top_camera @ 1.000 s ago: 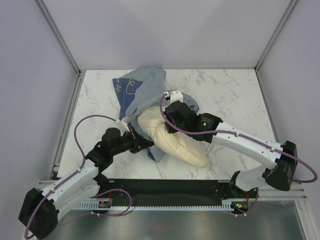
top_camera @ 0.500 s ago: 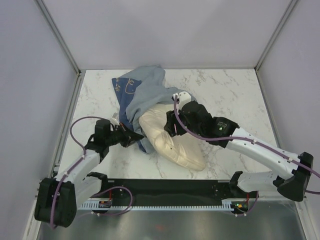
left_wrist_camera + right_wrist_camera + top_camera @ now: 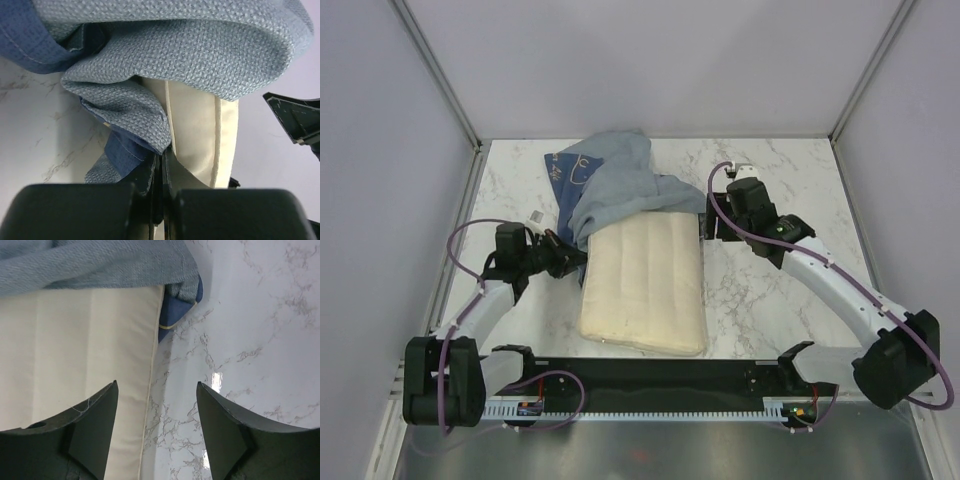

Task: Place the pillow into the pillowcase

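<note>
The cream pillow (image 3: pixel 645 285) lies flat in the middle of the table. Its far end is tucked under the blue pillowcase (image 3: pixel 615 185), which is bunched toward the back. My left gripper (image 3: pixel 572 263) is at the pillow's far left corner, shut on the pillowcase's hem (image 3: pixel 125 152); the pillow (image 3: pixel 197 130) runs just to the right of the fingers. My right gripper (image 3: pixel 706 228) hovers open over the pillow's far right edge. One of its fingertips (image 3: pixel 112 390) is over the pillow (image 3: pixel 75 355), the other over bare marble. The pillowcase (image 3: pixel 100 262) lies ahead of it.
The white marble table (image 3: pixel 780 180) is bounded by metal frame rails (image 3: pixel 455 250) on the left, back and right. A black rail (image 3: pixel 650 375) runs along the near edge between the arm bases.
The pillow, bent and lifted before, now lies flat. My right gripper opened, let go of it and drew back to the right. My left arm pulled left with the pillowcase.
</note>
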`<move>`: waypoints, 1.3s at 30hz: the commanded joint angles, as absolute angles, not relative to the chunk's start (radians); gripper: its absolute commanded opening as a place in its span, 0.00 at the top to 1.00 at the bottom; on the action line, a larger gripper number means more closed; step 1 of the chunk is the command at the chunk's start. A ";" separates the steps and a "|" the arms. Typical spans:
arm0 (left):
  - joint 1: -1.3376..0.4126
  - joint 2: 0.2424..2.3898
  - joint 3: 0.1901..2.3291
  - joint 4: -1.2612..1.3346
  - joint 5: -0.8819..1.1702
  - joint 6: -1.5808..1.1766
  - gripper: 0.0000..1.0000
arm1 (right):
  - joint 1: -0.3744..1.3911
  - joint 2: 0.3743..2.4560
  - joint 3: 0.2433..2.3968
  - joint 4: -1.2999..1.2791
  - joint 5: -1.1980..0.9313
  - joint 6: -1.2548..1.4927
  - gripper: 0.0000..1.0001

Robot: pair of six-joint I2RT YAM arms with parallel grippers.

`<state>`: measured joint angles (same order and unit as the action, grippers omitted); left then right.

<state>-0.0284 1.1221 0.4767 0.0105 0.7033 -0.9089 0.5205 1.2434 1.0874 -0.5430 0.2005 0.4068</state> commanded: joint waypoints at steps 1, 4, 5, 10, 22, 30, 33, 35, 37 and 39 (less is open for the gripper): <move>-0.026 1.080 0.532 -0.052 0.680 -0.812 0.97 | 0.460 1.276 1.005 -0.457 0.152 0.432 0.28; -0.026 1.051 0.563 -0.129 0.609 -0.744 0.80 | 0.362 1.290 0.924 -0.339 0.068 0.483 0.30; -0.026 1.020 0.575 -0.179 0.568 -0.730 0.61 | 0.327 1.302 0.919 -0.309 0.045 0.492 0.30; -0.028 0.872 0.635 -0.359 0.395 -0.646 0.30 | 0.267 1.397 0.907 -0.215 -0.023 0.557 0.29; -0.535 0.900 0.890 -0.607 -0.109 -0.586 0.11 | 0.256 1.615 0.966 -0.043 -0.100 0.635 0.30; -0.977 1.279 1.064 -0.640 -0.409 -0.696 0.09 | 0.256 1.704 1.006 0.049 -0.107 0.686 0.32; -1.073 1.417 1.135 -0.650 -0.434 -0.703 0.07 | 0.256 1.732 1.011 0.061 -0.120 0.693 0.42; -1.118 1.475 1.196 -0.669 -0.442 -0.703 0.06 | 0.256 1.741 0.999 0.075 -0.124 0.695 0.55; -1.193 1.538 1.265 -0.669 -0.442 -0.703 0.06 | 0.256 1.741 0.989 0.086 -0.126 0.695 0.74; -1.244 1.586 1.316 -0.828 -0.532 -0.730 0.00 | 0.256 1.743 0.986 0.089 -0.130 0.693 0.90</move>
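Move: The right hand goes for the right corner of the pillowcase's mouth, about 10 cm ahead, level left to right and some 13 cm below. The middle of the pillow's bare part lies about 12 cm to that hand's left, 5 cm back and 14 cm below. From the left hand, still pinching the mouth's left edge, this bare middle is some 12 cm to the right, 5 cm back and 6 cm lower; the bunched case lies 14 cm ahead and 7 cm right. Down and then forward, the right hand sinks about 13 cm, swinging out left and back, to the mouth's right corner, rolling some 20 degrees left side up, and pinches the cloth there. The left fingers open off the case edge; that hand rises about 9 cm, then sweeps roughly 20 cm right, back and down over the bare pillow, rolling its fingers downward, wide open. ##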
